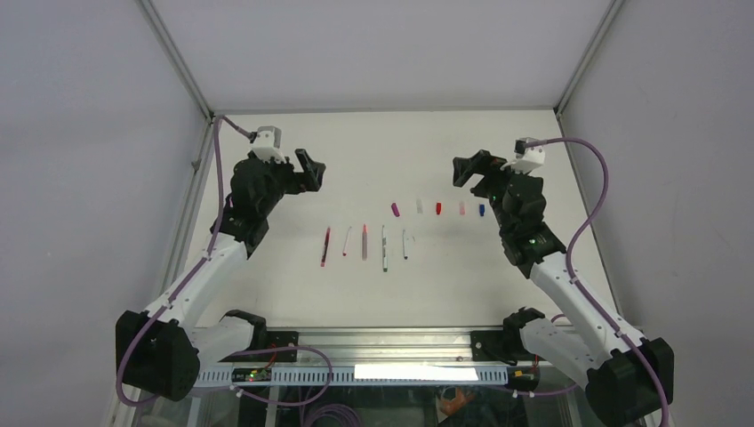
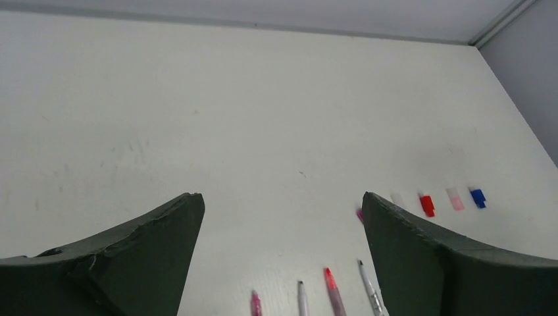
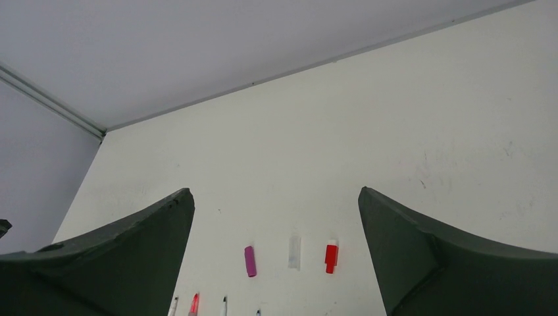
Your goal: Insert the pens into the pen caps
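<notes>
Several pens lie side by side mid-table: dark red, pale pink, pinkish-red and two white ones. Beyond them runs a row of pen caps: magenta, whitish, red, pale pink, blue. My left gripper hovers open, left of and behind the pens; their tips show at the bottom of its wrist view. My right gripper hovers open behind the caps' right end, with the magenta and red caps between its fingers' lines. Neither holds anything.
The white table is boxed in by grey walls and metal frame posts at the back corners. Purple cables loop off both arms. The arm bases sit at the near edge.
</notes>
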### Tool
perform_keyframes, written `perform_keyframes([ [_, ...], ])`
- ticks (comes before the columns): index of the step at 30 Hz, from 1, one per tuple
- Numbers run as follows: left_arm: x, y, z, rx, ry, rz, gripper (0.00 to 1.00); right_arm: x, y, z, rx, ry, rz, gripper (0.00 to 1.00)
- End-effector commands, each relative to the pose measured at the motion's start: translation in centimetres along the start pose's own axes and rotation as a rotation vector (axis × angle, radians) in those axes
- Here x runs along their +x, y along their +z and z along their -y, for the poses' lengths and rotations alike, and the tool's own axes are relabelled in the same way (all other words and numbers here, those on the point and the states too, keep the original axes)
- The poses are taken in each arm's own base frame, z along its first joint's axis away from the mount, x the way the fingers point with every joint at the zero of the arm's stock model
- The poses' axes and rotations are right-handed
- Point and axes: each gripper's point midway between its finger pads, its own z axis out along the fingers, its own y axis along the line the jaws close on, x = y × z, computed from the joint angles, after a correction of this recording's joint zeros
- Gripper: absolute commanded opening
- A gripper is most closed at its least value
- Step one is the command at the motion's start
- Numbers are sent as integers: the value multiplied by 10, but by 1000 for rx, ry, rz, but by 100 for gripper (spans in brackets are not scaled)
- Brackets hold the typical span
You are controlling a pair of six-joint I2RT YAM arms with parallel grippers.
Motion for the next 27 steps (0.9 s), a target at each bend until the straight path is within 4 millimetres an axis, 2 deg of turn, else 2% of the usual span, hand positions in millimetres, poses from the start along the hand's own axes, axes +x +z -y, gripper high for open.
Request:
perform_keyframes([
  [1, 54, -13, 21, 45, -175, -308, 92, -20, 0, -21, -75, -5, 30, 99],
  [3, 88, -20, 19, 11, -190, -408, 85, -24, -5, -23, -88, -5, 39, 99],
  [6, 124, -29, 3, -94, -181, -502, 70, -24, -14, -17, -78, -5, 57, 99],
  [10, 157, -39, -6, -162, -155, -613, 59, -18, -19, -8, -53, -16, 62, 99],
  [18, 184, -54, -16, -241, -102, -725, 57, -14, -23, -2, -38, -27, 62, 99],
  [22, 202, -63, -14, -266, -59, -806, 48, -13, -24, 0, -29, -30, 60, 99],
  [27, 219, -73, -20, -330, 0, -882, 46, -11, -24, 4, -15, -33, 61, 99],
])
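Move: The dark red pen lies on the table about 9 cm back from the left hand, 3 cm to its right and some 22 cm below. The white pen stands about 7 cm to the right of the dark red one and 2 cm farther out; the pale red marker is roughly 12 cm to the right of it and 1 cm farther out. From the right hand, the dark red pen is some 43 cm to the left, 7 cm back and 26 cm below. Down and back sweeps the left hand, about 19 cm lower and 12 cm towards its base, tipping its fingers some 50 degrees from nearly level to steeply down over the near half of the dark red pen. The fingers narrow from wide open to about half, straddling it without touching. The right hand eases back about 2 cm, still wide open. ##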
